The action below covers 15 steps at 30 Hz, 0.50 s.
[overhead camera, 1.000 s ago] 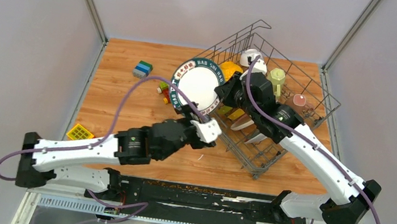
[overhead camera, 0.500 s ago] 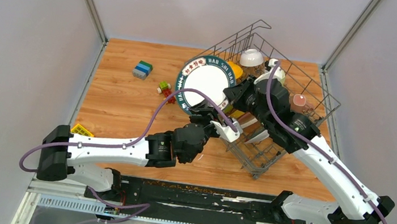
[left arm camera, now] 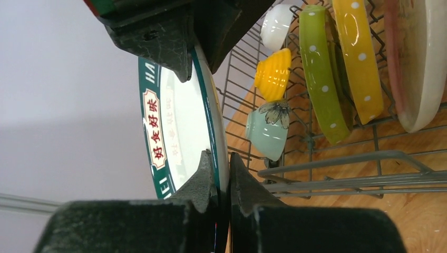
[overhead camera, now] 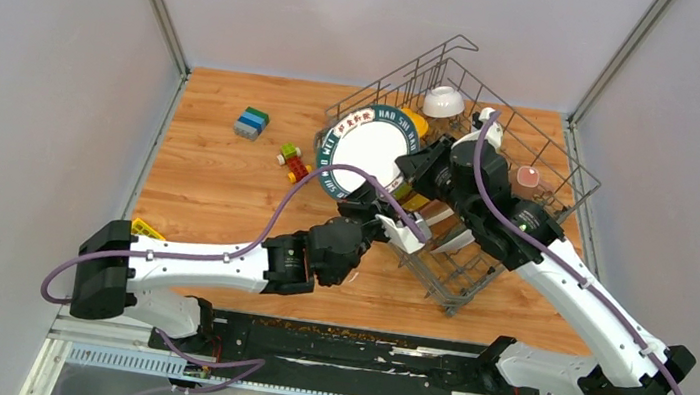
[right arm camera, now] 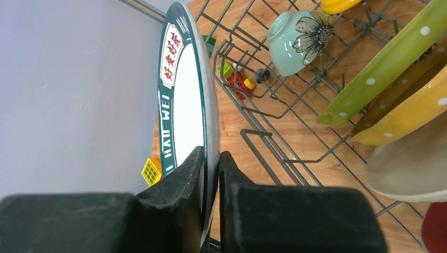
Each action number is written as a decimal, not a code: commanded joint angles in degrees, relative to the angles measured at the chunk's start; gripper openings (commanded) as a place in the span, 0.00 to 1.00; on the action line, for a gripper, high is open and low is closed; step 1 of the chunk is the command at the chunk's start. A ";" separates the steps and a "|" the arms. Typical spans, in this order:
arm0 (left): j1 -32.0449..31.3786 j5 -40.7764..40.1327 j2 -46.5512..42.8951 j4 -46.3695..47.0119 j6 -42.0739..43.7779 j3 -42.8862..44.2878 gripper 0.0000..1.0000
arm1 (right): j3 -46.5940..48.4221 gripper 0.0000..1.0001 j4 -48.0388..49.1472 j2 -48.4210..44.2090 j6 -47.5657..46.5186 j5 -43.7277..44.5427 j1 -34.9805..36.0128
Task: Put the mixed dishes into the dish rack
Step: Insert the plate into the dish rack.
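Note:
A large white plate with a dark-green lettered rim (overhead camera: 370, 150) is held up in the air over the left part of the grey wire dish rack (overhead camera: 555, 154). My right gripper (overhead camera: 410, 165) is shut on its right rim, the rim pinched between the fingers in the right wrist view (right arm camera: 211, 154). My left gripper (overhead camera: 372, 206) is shut on its lower rim, as the left wrist view (left arm camera: 221, 158) shows. In the rack stand a lime-green dotted plate (left arm camera: 319, 74), a yellow dotted plate (left arm camera: 361, 58), a pale-green flowered mug (left arm camera: 269, 132), a yellow bowl (left arm camera: 273, 74) and a white bowl (overhead camera: 443, 100).
Small toy blocks lie on the wooden table: a blue-green one (overhead camera: 251, 122), a red and green cluster (overhead camera: 292, 160) and a yellow grid piece (overhead camera: 146, 229). Grey walls close in the table on three sides. A pink mug (overhead camera: 528, 176) sits at the rack's right side.
My left arm reached forward and its gripper went from open to shut on the plate's lower rim. The plate, held by the right gripper, shifted right toward the rack.

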 commanded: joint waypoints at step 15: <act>12.07 27.97 -14.43 -9.36 -31.56 8.53 0.00 | -4.95 0.82 3.85 -15.27 -16.93 21.44 -0.31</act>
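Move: The plate is still held at its rim by both grippers, its middle about 8 cm left and 1 cm ahead of the right hand, level with it. The dish rack's middle lies some 15 cm ahead, 21 cm right and 20 cm below the left hand; for the right hand, about 10 cm ahead, 15 cm right and 23 cm below. From the left hand, the green plate stands roughly 12 cm ahead and 11 cm right, the red-and-teal plate 3 cm ahead and 23 cm right, both about 20 cm below. The plate stays pinched in the left gripper, which lifts it about 5 cm and drifts a little left, clear above the rack's near edge, rolling some 20 degrees so its left side dips. The right fingers spread wide and let go of the rim, then that hand backs off to the right and up over the racked plates, tipping upward. ##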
